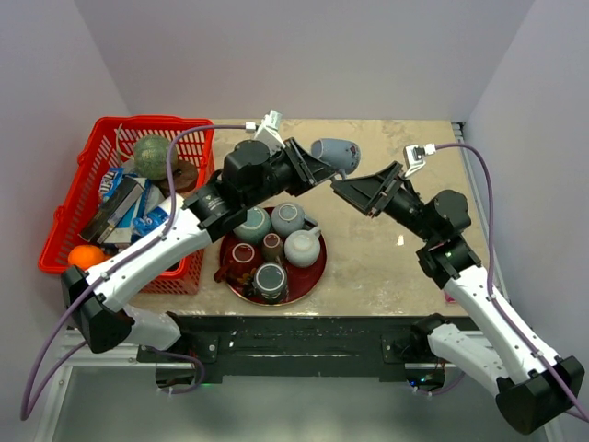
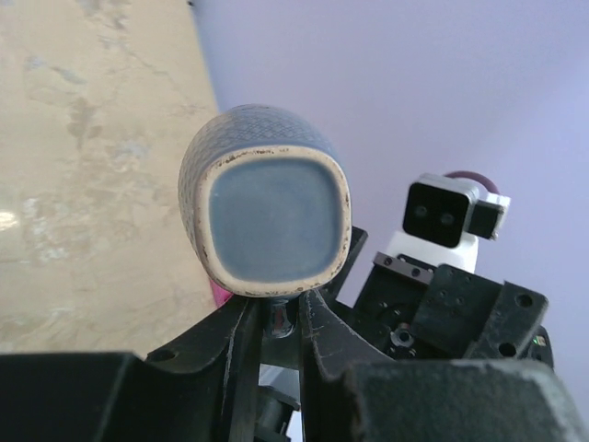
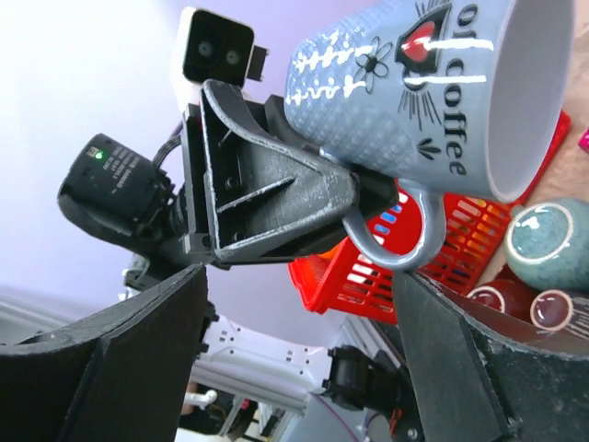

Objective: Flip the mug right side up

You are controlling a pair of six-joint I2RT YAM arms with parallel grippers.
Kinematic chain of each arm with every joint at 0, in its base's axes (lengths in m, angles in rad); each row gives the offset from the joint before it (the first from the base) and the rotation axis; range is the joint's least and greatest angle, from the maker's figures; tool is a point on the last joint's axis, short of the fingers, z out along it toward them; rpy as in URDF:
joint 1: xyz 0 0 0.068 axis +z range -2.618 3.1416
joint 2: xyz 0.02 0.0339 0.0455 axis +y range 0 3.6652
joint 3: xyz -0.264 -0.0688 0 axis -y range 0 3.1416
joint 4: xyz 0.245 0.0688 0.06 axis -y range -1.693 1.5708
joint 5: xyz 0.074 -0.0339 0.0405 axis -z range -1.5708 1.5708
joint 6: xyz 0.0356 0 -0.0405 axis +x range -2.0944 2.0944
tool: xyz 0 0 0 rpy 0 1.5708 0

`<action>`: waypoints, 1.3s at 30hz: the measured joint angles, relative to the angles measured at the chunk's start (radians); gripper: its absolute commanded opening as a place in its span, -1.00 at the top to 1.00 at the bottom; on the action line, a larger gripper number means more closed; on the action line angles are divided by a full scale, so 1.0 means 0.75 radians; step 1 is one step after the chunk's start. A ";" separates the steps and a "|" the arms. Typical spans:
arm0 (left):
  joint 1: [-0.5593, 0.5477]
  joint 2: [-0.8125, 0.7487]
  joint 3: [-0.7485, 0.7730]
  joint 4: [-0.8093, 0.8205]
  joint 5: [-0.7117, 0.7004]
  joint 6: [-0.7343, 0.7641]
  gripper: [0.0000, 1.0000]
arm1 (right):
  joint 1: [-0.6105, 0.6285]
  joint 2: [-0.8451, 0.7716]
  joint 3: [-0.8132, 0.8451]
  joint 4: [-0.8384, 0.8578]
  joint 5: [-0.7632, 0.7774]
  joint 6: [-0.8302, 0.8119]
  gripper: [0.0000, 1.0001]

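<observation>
A blue-grey mug [image 1: 336, 154] with "coffee" lettering [image 3: 405, 83] hangs in the air over the back of the table, lying roughly on its side. My left gripper [image 1: 317, 170] is shut on its handle [image 3: 396, 244]. In the left wrist view the mug's flat base [image 2: 267, 221] faces the camera just above the shut left gripper [image 2: 276, 318]. My right gripper [image 1: 352, 196] stands open just right of the mug and points at it. In the right wrist view the right gripper [image 3: 294, 350] holds nothing, and the handle loop sits close above its right finger [image 3: 451, 359].
A dark red round tray [image 1: 304, 285] carries several small cups in front of the mug. A red basket [image 1: 64, 216] full of packets, a green ball and an orange stands at the left. Bare tabletop [image 1: 377, 258] lies right of the tray.
</observation>
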 measured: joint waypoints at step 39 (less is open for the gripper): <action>0.016 -0.167 -0.315 0.484 0.182 -0.169 0.24 | -0.004 0.052 0.014 0.193 0.107 0.032 1.00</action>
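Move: Hanging by its handle from the left fingers, the mug has its body about 4 cm ahead of that hand, slightly above it. From the open right hand the body lies roughly 5 cm ahead, 1 cm left and 1 cm lower; the left fingertips are about 3 cm ahead and 2 cm left of the right hand. Far beneath the left hand, some 30 cm down, sit the grey-blue mug, 7 cm left and 1 cm back, and the white mug, 7 cm back and 4 cm left. Keeping its pinch on the handle, the left hand rises about 5 cm while drawing back some 3 cm, then sinks 2 cm and settles, rolling roughly 15 degrees so its left side drops. The right hand climbs nearly 3 cm and edges forward beside it, its upper and lower fingers closing onto the free part of the handle until they pinch it. ##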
